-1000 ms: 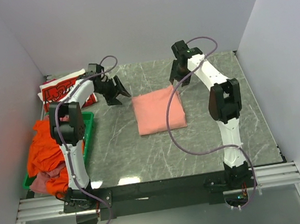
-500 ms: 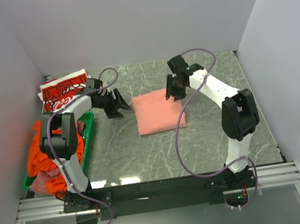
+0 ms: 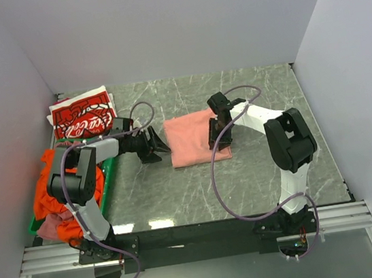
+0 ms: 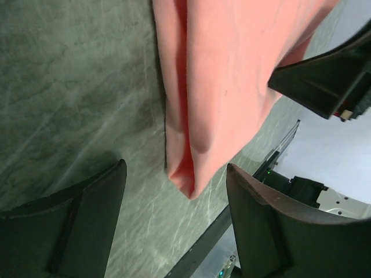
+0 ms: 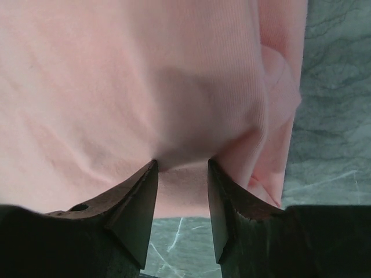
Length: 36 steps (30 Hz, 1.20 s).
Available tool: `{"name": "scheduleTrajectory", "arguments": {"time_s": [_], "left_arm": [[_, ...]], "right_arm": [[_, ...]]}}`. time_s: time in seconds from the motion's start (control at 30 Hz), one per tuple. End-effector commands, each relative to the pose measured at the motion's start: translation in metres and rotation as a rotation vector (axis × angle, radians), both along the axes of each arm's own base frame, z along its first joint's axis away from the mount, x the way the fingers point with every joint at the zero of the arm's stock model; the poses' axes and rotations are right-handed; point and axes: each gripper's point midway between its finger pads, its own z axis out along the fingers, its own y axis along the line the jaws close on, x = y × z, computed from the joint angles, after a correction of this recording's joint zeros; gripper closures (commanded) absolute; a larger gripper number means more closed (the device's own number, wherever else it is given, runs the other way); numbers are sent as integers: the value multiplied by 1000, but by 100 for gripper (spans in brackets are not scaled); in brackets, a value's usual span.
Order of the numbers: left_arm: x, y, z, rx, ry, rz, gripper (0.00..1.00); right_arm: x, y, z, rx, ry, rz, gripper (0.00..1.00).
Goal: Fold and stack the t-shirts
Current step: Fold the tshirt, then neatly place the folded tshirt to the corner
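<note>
A folded salmon-pink t-shirt [image 3: 189,138] lies mid-table. My right gripper [image 3: 218,135] is down on its right edge. In the right wrist view that gripper [image 5: 181,165] is shut on a bunched fold of the pink cloth [image 5: 145,87]. My left gripper [image 3: 158,146] hangs open just off the shirt's left edge. In the left wrist view the shirt's corner [image 4: 191,168] lies between the wide-spread fingers [image 4: 87,220], touching neither. A folded red t-shirt with white Coca-Cola print [image 3: 84,118] rests at the back left. An orange t-shirt [image 3: 58,186] and a mauve one [image 3: 49,229] spill from the crate.
A green plastic crate [image 3: 110,164] stands at the table's left edge, under the left arm. Grey walls close in the back and both sides. The right arm's purple cable [image 3: 215,176] loops over the table in front of the pink shirt.
The right gripper came down from the far side onto the pink shirt's right edge and narrowed on it. The left gripper slid nearer, toward the shirt's left edge, uncovering the red shirt.
</note>
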Motion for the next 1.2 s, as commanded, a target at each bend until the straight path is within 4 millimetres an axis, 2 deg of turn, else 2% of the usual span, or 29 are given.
{"name": "scheduleTrajectory", "arguments": {"time_s": [0.0,0.03,0.1,0.17,0.2,0.3,0.37,0.53,0.87,1.17], "left_arm": [[16,-12,24,-104,-148,-18,25],[12,-11,17,-105,-141,-15,25],[16,-14,20,-144,-178,-8,25],[13,-17,13,-178,-163,4,24],[18,-20,18,-204,-212,3,24],[21,-20,6,-221,-219,27,23],[21,-19,-4,-216,-204,48,23],[28,-17,-15,-183,-223,99,21],[19,-24,-41,-77,-162,130,21],[8,-53,-52,-82,-119,66,22]], "right_arm": [[1,-7,-12,-21,8,-9,53],[-1,-7,-14,-22,13,-4,53],[-3,-8,-16,-24,18,0,53],[-5,-9,-18,-29,23,2,53],[-6,-9,-17,-29,23,4,53],[-10,-11,-18,-30,30,9,53],[-11,-11,-17,-28,27,11,53],[-13,-12,-17,-30,31,17,53],[-10,-10,-9,-20,17,18,53],[-6,-6,-5,-9,12,14,53]]}}
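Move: The left hand is open about 3 cm above table height. The folded pink t-shirt's left edge is roughly 3 cm to its right and 2 cm ahead, and the shirt's middle some 13 cm right and 5 cm ahead. From that hand the stacked red shirt lies about 28 cm left and 18 cm ahead, the green crate 35 cm left and 9 cm back. From the right hand, the left edge is roughly 18 cm left and 3 cm ahead. The left hand, fingers staying wide open, goes about 5 cm right and 3 cm forward, almost level and low over the table, onto the t-shirt's left edge, so that the lower finger comes up to the hem at table level and the upper one reaches over the cloth. On the way its wrist tilts the fingers some 15 degrees flatter, while the right hand stays in place, half-open fingertips kept down on the near right part of the shirt. ##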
